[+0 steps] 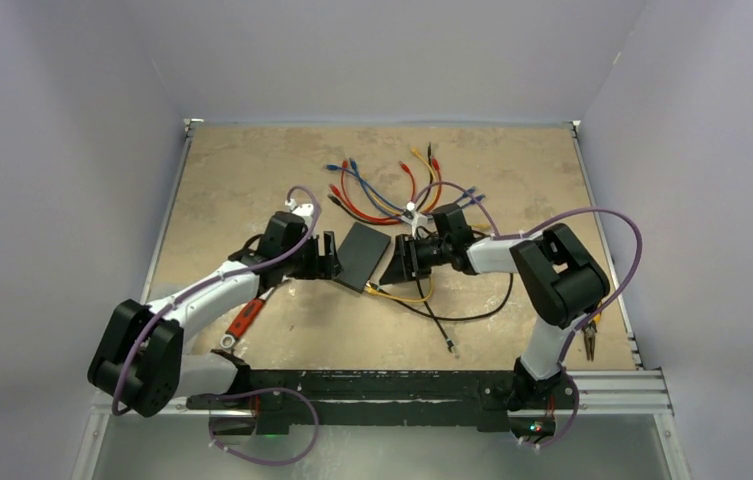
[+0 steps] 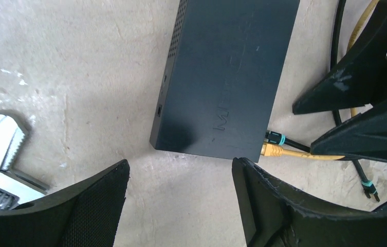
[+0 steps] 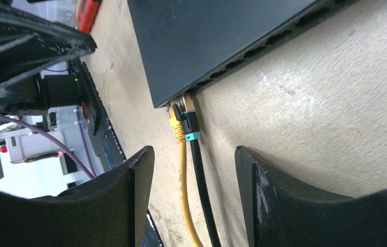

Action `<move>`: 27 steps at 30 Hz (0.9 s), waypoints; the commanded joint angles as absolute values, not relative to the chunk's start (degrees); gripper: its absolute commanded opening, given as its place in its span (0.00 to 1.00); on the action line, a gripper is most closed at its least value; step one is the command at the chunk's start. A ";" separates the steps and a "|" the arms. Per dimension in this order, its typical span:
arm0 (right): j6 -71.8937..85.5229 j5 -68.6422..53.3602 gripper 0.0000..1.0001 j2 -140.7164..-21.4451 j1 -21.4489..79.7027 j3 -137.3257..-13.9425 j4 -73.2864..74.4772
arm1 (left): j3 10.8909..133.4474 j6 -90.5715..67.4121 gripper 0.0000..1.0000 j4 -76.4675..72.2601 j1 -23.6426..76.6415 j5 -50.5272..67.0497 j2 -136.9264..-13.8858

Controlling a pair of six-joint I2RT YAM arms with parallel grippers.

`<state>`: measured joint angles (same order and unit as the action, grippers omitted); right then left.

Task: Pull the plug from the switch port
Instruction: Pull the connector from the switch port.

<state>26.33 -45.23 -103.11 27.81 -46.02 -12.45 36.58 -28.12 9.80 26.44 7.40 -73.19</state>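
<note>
The switch is a flat black box lying mid-table, also seen in the left wrist view and the right wrist view. A yellow plug and a black plug with a teal band sit side by side in the end ports of its socket edge. My right gripper is open and straddles both cables just behind the plugs, its fingers apart from them. My left gripper is open at the switch's near short end, holding nothing. Both plugs show in the left wrist view too, the yellow plug below the black one.
A bundle of red, blue and orange patch cables lies at the back. An orange-handled wrench lies beside the left arm, with its jaw in the left wrist view. Pliers lie by the right edge. A loose black cable trails forward.
</note>
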 commanded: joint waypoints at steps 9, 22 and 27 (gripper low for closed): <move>30.61 -50.17 0.51 -104.90 27.84 -39.92 -19.53 | 41.21 -24.02 0.72 8.54 26.10 4.38 -80.88; 41.05 -55.86 0.43 -112.17 27.99 -39.46 -34.84 | 36.98 -27.69 0.52 0.90 26.10 10.57 -84.56; 46.58 -57.13 0.42 -114.45 28.19 -39.98 -42.46 | 35.27 -29.18 0.36 -1.39 26.10 12.04 -84.55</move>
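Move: The switch's middle lies about 4 cm ahead of the left hand, 6 cm to its right and 5 cm below. From the right hand, the black plug in the switch's near port is some 2 cm back, 4 cm to the left and 3 cm below; the yellow plug sits right beside it, about 1 cm farther back. The switch's middle is about 4 cm ahead and 5 cm left of the right hand. Down about 3 cm and forward 2, edging slightly right at the end, the left hand lowers onto the switch's near-left corner and half closes its fingers astride it. Meanwhile the right hand draws back some 3 cm, sinking and then edging left by 1 cm each, to line up with the black plug; it rolls and levels its fingers by about 10 degrees, narrowing them around the black cable just short of the plug. ##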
